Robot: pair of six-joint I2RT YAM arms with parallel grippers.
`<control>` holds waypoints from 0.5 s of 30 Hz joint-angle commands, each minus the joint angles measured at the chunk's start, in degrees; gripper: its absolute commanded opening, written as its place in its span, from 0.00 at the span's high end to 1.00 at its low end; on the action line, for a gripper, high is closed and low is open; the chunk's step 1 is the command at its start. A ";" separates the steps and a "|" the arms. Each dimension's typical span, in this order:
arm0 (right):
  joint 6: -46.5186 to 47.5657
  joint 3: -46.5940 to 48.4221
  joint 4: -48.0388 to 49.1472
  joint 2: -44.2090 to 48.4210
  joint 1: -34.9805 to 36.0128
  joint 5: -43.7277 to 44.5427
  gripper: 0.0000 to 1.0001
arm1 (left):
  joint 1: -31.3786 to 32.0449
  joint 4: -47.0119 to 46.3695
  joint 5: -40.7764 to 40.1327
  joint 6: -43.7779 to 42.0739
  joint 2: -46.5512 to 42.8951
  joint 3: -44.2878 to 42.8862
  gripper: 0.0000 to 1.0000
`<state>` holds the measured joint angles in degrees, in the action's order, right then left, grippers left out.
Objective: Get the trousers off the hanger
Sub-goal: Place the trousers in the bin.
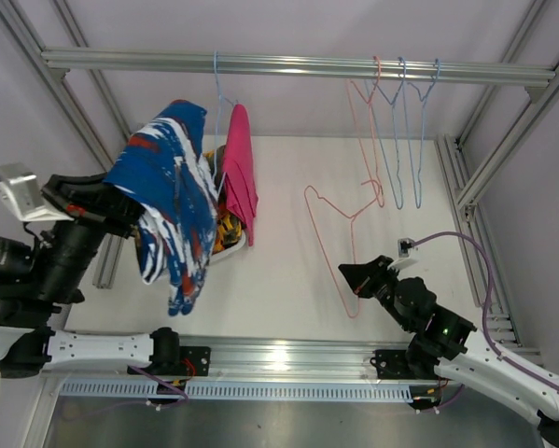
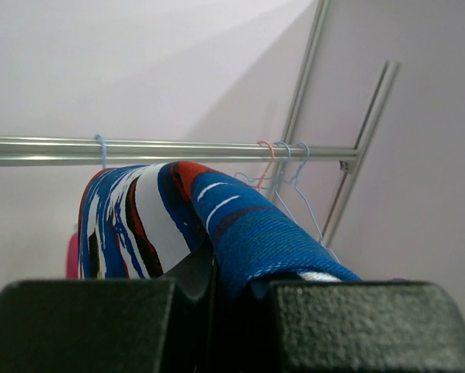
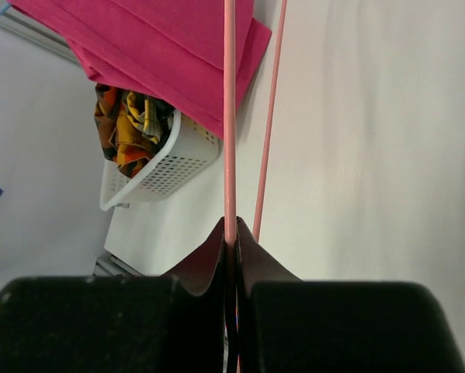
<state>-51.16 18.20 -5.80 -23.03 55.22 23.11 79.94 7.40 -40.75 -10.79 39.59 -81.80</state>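
The blue-and-white patterned trousers hang free in the air below and in front of the left part of the rail, draped over my left gripper, which is shut on a fold of them. The plain magenta trousers still hang on a light blue hanger on the rail. My right gripper is shut on the wire of a bare pink hanger, held low over the table. In the right wrist view that pink wire runs straight up from between the shut jaws.
A white perforated basket under the magenta pair holds yellow and orange camouflage trousers. Three empty hangers, one pink and two blue, hang at the right end of the metal rail. Frame posts stand on both sides.
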 commanded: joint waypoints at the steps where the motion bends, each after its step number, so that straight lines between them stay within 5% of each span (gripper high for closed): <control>1: 0.18 -0.97 2.81 0.17 -0.55 -0.17 1.00 | 0.13 -4.68 1.29 -4.14 -1.88 -2.40 0.99; 9: 0.18 -2.64 2.73 0.17 -3.10 -2.37 1.00 | 0.13 -6.34 1.82 -6.79 -9.71 0.94 0.99; 15: -0.52 -4.22 4.22 0.09 -5.47 -5.45 1.00 | 0.13 -14.50 -9.07 -15.38 -12.52 6.03 0.99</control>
<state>-51.20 14.48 -5.26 -23.05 50.76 19.29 79.96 3.05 -45.80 -19.57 27.33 -77.49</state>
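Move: The left hand, with the blue trousers already in its grip, is high above the bench: the bin lies about 50 cm below it, roughly 21 cm ahead and 6 cm to its left. The pink trousers hang on their hanger some 24 cm ahead of this hand, 10 cm to its right and 22 cm lower. From the right hand the bin is about 18 cm ahead, 41 cm to the left and 12 cm below. Leftward and level, the left hand sweeps about 10 cm, keeping its pinch on the blue trousers and carrying them clear of the pink pair's side. It stays high over the bench; the wrist swings a little counter-clockwise and its left side dips slightly. The right hand sinks some 3 cm, still gripping the empty red hanger. ##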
